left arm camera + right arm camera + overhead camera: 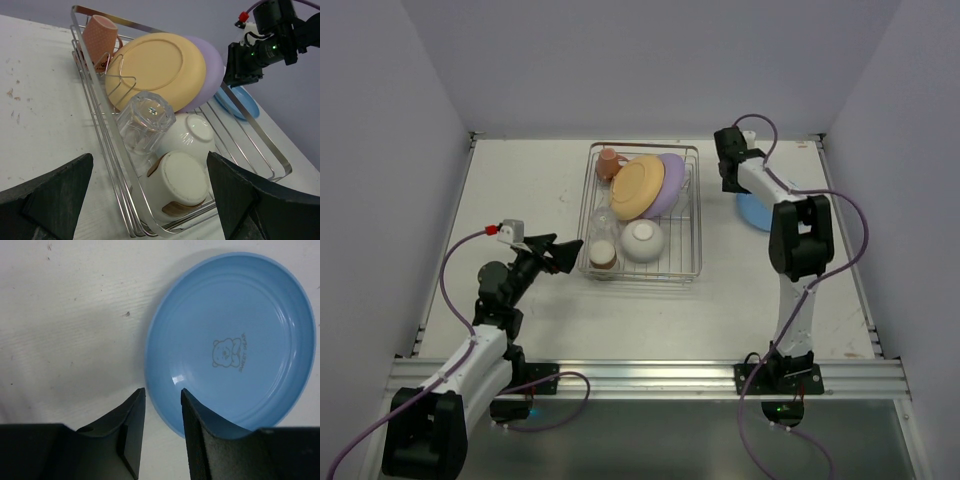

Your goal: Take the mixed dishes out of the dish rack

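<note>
The dish rack (642, 277) stands mid-table and holds a yellow-orange plate (638, 186), a lilac plate (672, 180), a salmon-pink mug (609, 162), a clear glass (603, 226), a small brown cup (603, 255) and a white bowl (643, 241). The blue plate (230, 340) lies flat on the table right of the rack. My right gripper (162, 390) is open, and its jaws stand above that plate's left rim. My left gripper (150, 200) is wide open at the rack's near left corner, facing the upturned cup (182, 182), and holds nothing.
Grey walls close in the table on three sides. The rack's wire rim (95, 107) runs between my left fingers and the cup. The right arm (260, 50) hangs above the blue plate (240, 102) beyond the rack.
</note>
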You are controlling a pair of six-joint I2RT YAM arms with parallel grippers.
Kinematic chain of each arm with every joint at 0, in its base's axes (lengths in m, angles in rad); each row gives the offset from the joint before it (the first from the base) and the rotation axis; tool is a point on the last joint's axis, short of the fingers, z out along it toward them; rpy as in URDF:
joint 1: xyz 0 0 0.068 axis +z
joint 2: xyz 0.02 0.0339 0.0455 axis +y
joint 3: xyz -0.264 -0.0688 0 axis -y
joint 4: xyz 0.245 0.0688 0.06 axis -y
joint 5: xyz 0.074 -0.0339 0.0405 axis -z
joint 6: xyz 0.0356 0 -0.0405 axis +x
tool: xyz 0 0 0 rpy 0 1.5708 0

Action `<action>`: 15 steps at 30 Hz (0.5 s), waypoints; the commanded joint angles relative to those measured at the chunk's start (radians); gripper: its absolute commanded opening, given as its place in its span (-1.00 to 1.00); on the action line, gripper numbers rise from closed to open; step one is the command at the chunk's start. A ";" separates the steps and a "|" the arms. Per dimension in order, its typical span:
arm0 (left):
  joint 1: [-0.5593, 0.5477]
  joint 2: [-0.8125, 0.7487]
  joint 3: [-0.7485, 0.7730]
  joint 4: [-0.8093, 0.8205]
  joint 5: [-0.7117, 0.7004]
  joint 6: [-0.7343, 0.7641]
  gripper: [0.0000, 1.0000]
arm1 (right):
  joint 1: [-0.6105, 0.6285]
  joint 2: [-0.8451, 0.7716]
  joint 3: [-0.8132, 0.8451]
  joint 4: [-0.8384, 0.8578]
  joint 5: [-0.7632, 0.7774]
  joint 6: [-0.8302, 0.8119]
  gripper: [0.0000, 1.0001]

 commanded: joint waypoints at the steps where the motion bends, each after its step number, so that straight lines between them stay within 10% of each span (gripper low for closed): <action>1: 0.006 -0.010 0.033 0.017 0.006 0.020 1.00 | -0.016 -0.159 -0.063 0.098 -0.059 0.043 -0.24; 15: 0.004 0.004 0.036 0.021 0.006 0.020 1.00 | -0.019 -0.515 -0.391 0.412 -0.295 0.052 -0.21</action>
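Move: From the right hand, empty and low beside the blue plate it has already let go, the purple plate in the rack lies about 19 cm left, some 3 cm ahead and 5 cm higher. The yellow plate leans beyond it, roughly 27 cm left of the hand and 3 cm ahead, and the blue plate's middle is about 7 cm right, 1 cm ahead and 3 cm below. From the idle left hand the purple plate is some 22 cm ahead, 24 cm right and 3 cm lower. The right hand climbs quickly away from the blue plate, about 10 cm almost straight up, easing back a couple of centimetres and, in the later half, drifting about as far left towards the rack side. As it rises the wrist tips up by some 20 degrees and rolls its left side up by about 15, so the steeply down-pointing fingers come to reach more forward, while they stay partly open and empty. ##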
